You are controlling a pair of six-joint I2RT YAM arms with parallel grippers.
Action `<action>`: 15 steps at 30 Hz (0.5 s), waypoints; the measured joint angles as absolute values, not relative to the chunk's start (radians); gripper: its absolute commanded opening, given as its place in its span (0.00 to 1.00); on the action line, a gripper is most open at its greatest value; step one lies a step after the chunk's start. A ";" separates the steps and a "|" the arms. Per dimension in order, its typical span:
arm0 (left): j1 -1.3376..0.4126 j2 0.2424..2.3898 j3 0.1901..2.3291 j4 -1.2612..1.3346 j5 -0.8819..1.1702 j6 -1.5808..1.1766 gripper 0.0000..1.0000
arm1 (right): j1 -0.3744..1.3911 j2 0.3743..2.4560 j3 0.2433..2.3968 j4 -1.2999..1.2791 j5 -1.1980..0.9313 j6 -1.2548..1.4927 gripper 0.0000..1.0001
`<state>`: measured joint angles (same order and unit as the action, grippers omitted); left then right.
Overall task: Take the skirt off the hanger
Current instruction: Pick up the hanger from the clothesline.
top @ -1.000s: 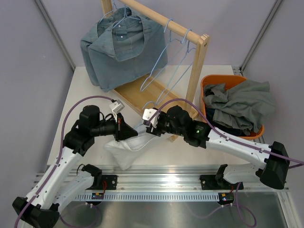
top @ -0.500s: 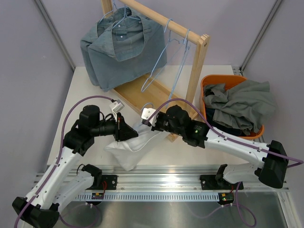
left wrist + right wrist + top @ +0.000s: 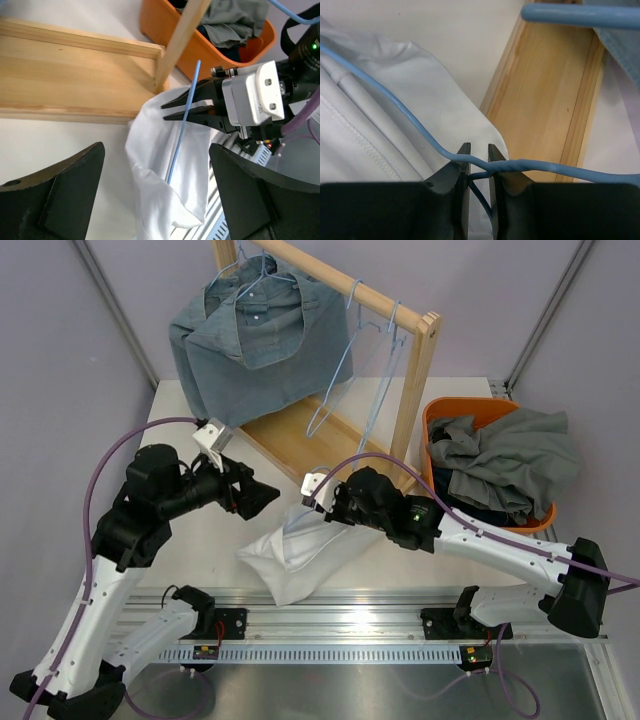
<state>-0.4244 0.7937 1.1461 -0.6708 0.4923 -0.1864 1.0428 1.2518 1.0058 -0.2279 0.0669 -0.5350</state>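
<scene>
The white skirt hangs crumpled over the table near the front edge. A thin blue wire hanger runs across it, and the wire's lower end slips into a fold of the cloth. My right gripper is shut on the hanger at its twisted neck, right over the skirt, beside the rack's wooden base. My left gripper hangs open to the left of the skirt, apart from it, with nothing between its fingers. In the left wrist view the skirt shows between my wide left gripper fingers.
A wooden clothes rack stands behind, with denim garments and empty blue hangers on its rail. Its base plank lies just behind both grippers. An orange basket of grey clothes sits at the right.
My left gripper let go of the skirt, opened wide and drew back to the left. My right gripper closed on the hanger's neck. The skirt shifted a little to the right.
</scene>
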 measured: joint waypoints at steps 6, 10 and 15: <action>-0.426 0.785 1.155 -0.777 0.387 -0.181 0.88 | 1.043 1.259 1.032 -0.325 0.162 -0.477 0.00; -0.435 0.785 1.151 -0.845 0.311 -0.211 0.86 | 1.033 1.286 1.040 -0.366 0.227 -0.463 0.00; -0.480 0.782 1.111 -0.873 0.232 -0.295 0.83 | 0.984 1.362 1.075 -0.420 0.271 -0.443 0.00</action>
<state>-0.4801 0.7818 1.1114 -0.8726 0.2321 -0.2955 0.9836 1.3621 1.0752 -0.4202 0.2714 -0.4435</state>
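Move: The right hand still pinches the blue hanger by its neck, the white skirt hanging on it, centred about 4 cm to that hand's left, 8 cm back and 6 cm below. The wooden rack's near corner lies roughly 12 cm right, level ahead and 15 cm down; the nearest empty hanger hangs some 18 cm ahead, 12 cm right and 10 cm higher. From the empty, open left hand, the skirt is about 12 cm right, 8 cm back and 15 cm below. Sinking and swinging to the right, the right hand keeps its pinch on the hanger neck and carries hanger and skirt about 5 cm right, 4 cm down and, increasingly, forward, towards the rack's near corner, turning clockwise and rolling. The left hand, already free of the hanger, drops nearly 6 cm and draws left, fingers still wide, tipping down and turning counter-clockwise by some 20 degrees in all. ##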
